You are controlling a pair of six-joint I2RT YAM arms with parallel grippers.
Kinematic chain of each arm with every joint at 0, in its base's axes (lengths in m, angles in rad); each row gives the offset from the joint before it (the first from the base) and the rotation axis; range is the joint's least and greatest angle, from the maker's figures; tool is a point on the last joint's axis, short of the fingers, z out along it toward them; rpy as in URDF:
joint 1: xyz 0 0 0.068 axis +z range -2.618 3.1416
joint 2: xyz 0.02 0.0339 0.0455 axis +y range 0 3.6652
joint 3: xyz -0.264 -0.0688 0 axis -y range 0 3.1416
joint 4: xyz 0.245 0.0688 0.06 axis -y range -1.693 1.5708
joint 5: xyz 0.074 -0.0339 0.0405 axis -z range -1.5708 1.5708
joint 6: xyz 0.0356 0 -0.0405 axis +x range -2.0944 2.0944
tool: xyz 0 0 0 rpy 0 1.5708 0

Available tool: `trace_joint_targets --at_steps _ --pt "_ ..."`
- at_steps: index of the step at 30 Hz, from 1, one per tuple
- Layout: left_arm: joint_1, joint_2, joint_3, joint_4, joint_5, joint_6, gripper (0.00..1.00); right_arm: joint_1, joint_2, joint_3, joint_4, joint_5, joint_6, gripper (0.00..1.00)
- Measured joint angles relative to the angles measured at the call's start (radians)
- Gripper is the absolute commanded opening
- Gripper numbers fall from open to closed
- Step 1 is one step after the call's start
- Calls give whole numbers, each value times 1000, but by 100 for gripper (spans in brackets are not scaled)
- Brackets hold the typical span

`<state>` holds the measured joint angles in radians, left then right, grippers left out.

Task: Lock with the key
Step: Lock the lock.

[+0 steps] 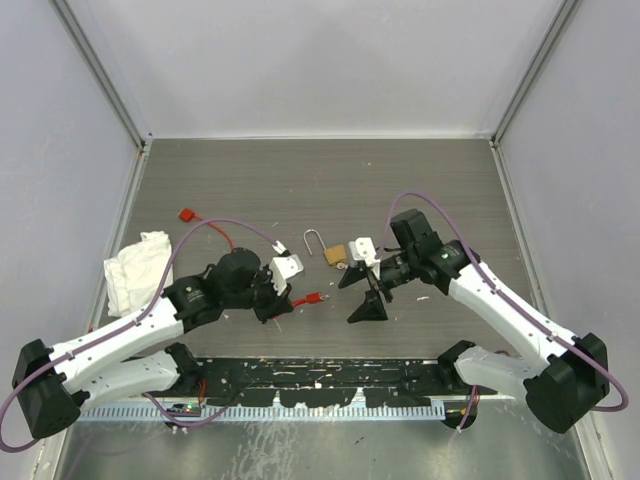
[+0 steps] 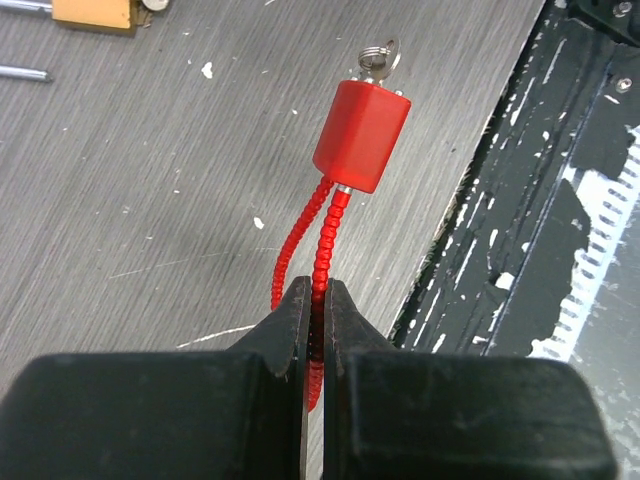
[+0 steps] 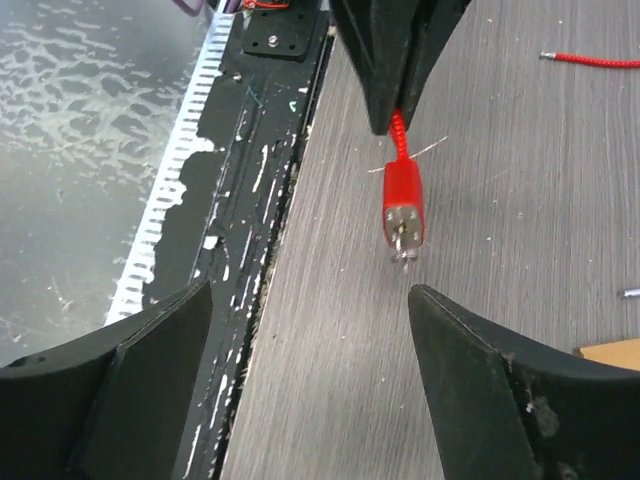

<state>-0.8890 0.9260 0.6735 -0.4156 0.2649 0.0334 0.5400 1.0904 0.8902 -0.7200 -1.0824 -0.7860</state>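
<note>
My left gripper [image 2: 318,285] is shut on a thin red beaded cord [image 2: 327,232], just behind a small red block [image 2: 361,134] at the cord's end. A small silver key [image 2: 380,58] with a ring sticks out of the block's far face. From above, the block [image 1: 318,297] lies between the left gripper [image 1: 285,300] and my right gripper [image 1: 360,293]. The right gripper [image 3: 310,290] stands wide open just short of the block [image 3: 403,208], with nothing between its fingers. A brass padlock [image 1: 335,254] with its shackle swung open lies just beyond the right gripper.
A crumpled white cloth [image 1: 135,265] lies at the left. Another red block with its own cord rests farther back on the left. A black, paint-chipped strip [image 1: 320,385] runs along the table's near edge, on the near side of both grippers.
</note>
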Motion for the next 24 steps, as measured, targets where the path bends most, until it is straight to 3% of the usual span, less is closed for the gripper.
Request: trace_joint_targets --at_steps 11,24 --pt "0 27 47 23 50 -45 0 33 31 -106 365 59 211 67" --pt "0 45 63 31 77 -53 0 50 40 -130 436 79 237 32"
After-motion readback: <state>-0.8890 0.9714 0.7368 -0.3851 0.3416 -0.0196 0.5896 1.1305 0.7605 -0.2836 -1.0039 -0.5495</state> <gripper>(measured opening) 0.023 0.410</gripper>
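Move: The key, sticking out of the red lock's end, is about 5 cm to the right hand's left, 3 cm ahead and 4 cm below. The red lock is 3 cm farther left than the key. The brass padlock lies on the table roughly 9 cm ahead, 2 cm left and 17 cm down from the right hand. From the left hand, which grips the cable, the key is 8 cm right, 2 cm ahead, about level. Right fingers reach 4 cm forward-left to straddle the key, half closing; left hand lifts the lock 3 cm up-right. ##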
